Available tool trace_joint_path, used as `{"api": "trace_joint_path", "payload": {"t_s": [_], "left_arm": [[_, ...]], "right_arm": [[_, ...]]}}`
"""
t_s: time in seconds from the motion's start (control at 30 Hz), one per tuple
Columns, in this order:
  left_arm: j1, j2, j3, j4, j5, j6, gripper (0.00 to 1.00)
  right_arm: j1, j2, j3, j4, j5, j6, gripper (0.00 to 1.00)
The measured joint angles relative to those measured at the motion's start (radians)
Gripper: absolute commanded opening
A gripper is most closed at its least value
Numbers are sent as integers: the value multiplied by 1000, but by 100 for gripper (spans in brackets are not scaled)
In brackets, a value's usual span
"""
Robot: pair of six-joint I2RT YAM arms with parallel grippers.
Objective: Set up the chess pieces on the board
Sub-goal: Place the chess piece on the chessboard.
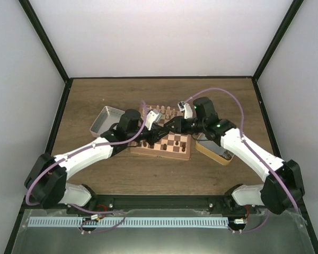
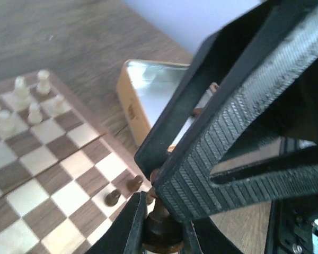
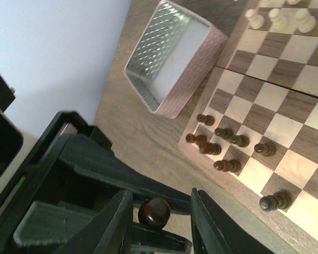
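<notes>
The board [image 1: 176, 150] lies mid-table. My left gripper [image 1: 160, 135] is shut on a dark brown chess piece [image 2: 161, 231] and holds it above the board's near part. My right gripper [image 1: 171, 127] meets it there. In the right wrist view my right gripper [image 3: 161, 222] is open, with the held piece [image 3: 155, 211] between its fingers and a gap on both sides. Several dark pieces [image 3: 222, 143] stand or lie bunched at one board corner, and two [image 2: 123, 190] show in the left wrist view. Pale pieces [image 1: 159, 111] line the far edge.
An open metal tin [image 1: 107, 120] sits left of the board, also seen in the right wrist view [image 3: 172, 58]. A second tin with a tan side [image 1: 214, 151] sits to the right, also seen in the left wrist view [image 2: 143, 90]. Grey walls enclose the table.
</notes>
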Motion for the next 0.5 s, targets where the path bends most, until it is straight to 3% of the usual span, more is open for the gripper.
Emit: {"api": "trace_joint_path", "payload": {"t_s": [0.3,0.5], "left_arm": [[-1,-84,-39,101,161,188,4],[0,-85,-23,36,238,326,4]], "right_arm": [[-18,-182,26,-146,-169,-202,30],[-17,-184,27,-161,-233,-253,28]]}}
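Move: My left hand already grips the dark chess piece by its base. My right fingers stand open around its head, with the piece about 2 cm to the left of my right hand point, 1 cm ahead and 1 cm below. From my left hand the chessboard's middle lies some 17 cm below and 2 cm ahead. The dark pieces at its near right corner are roughly 9 cm right and 5 cm back, and the near left group is about 8 cm left and 4 cm back. I draw both hands back towards my base and up, away from the board: the right about 6 cm each way, its fingers staying open, the left about 4 cm each way, still holding the piece by the base. As they travel, the left wrist turns clockwise and the right counter-clockwise, so both sets of fingers swing back towards me. The climb eases out at the end, and my right fingertips stay close to the piece's head. ##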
